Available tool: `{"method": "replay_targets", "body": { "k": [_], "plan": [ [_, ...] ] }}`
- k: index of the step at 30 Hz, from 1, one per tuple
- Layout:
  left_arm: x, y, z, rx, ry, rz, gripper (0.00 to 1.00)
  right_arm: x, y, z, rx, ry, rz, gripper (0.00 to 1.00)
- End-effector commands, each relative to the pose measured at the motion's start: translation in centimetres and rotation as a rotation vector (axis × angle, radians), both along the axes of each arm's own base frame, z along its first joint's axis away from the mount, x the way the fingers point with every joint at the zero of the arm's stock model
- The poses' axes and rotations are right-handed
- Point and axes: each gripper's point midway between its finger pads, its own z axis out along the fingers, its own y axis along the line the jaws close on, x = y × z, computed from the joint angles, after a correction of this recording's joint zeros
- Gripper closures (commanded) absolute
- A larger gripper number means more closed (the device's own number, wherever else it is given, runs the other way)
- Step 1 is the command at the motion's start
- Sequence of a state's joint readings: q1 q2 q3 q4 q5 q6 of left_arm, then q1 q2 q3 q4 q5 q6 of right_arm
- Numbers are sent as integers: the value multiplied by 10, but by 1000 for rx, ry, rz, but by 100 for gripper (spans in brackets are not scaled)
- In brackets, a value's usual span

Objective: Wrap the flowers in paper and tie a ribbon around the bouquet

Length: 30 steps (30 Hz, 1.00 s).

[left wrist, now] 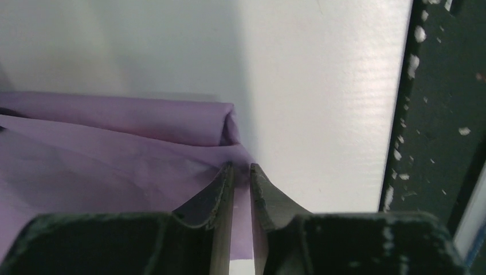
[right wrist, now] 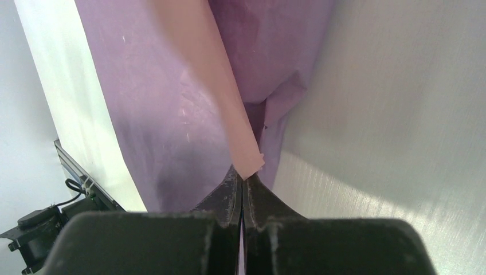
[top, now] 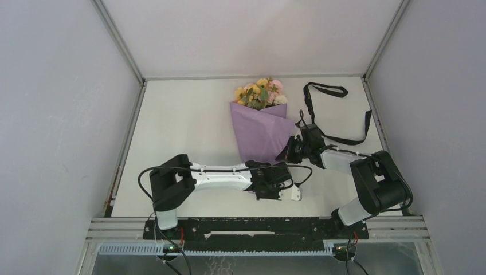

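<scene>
The bouquet lies on the white table, with the flowers [top: 261,93] at the far end and the lilac paper [top: 261,134] in a cone round the stems. My right gripper [top: 285,153] is at the cone's right edge, shut on a pink flap of the paper [right wrist: 240,137] that sticks out past its tips [right wrist: 243,175]. At the cone's near end, my left gripper [top: 281,173] has its jaws a narrow gap apart [left wrist: 241,167] over a corner of the paper [left wrist: 114,166]; purple shows in the gap. The black ribbon [top: 338,114] lies loose at the back right.
The table's dark front rail [left wrist: 441,114] runs close beside the left gripper. Grey enclosure walls [top: 57,114] stand on the left, right and back. The right arm's base [top: 321,230] sits at the right end of the front rail.
</scene>
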<state>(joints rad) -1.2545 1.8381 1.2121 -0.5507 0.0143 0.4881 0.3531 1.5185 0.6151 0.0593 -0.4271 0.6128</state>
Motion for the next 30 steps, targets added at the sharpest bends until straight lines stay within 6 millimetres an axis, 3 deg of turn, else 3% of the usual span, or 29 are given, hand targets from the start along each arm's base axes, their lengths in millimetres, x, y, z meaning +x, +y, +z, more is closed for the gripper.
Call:
{"method": "replay_targets", "body": {
  "k": [1, 5, 8, 12, 15, 18, 24, 30],
  "plan": [
    [-17, 7, 42, 0, 78, -49, 78, 14, -2, 11, 9, -62, -26, 100],
    [-28, 13, 101, -39, 146, -122, 78, 14, -3, 8, 6, -55, -28, 100],
    [-15, 12, 121, -123, 176, -126, 78, 14, -3, 8, 2, -57, -26, 100],
    [60, -9, 95, -197, -45, 99, 79, 15, -4, 7, 1, -57, -29, 100],
    [88, -17, 60, -120, -180, 150, 76, 15, -3, 6, 7, -53, -32, 100],
    [77, -26, 40, -92, -208, 82, 75, 15, -4, 6, -1, -51, -37, 100],
    [44, -4, -10, 42, -220, -57, 75, 22, -26, 9, -23, -52, -93, 72],
    [42, -1, -13, 44, -235, -68, 75, 31, -29, 12, 68, -45, -34, 45]
  ]
}}
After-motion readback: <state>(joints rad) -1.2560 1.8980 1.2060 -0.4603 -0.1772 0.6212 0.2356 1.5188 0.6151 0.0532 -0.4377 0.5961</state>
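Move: The purple paper's lower end lies right at the left hand, its middle some 2 cm ahead, 3 cm to the left and a couple of cm below; the flowers are about 34 cm ahead and 3 cm left. The right hand already has the paper's right edge between its shut fingers. From it the flowers lie some 20 cm ahead and 6 cm left, and the black ribbon's middle about 13 cm ahead, 18 cm right and 3 cm lower. Left fingertips come off the paper's lower end, lift about 10 cm after drawing back slightly, arc forward and drop onto the lower end again some 4 cm farther forward, barely open throughout. The right hand keeps its pinch until late, then opens about halfway, lets go of the edge and draws off right, slightly forward, about 4 cm in all. ##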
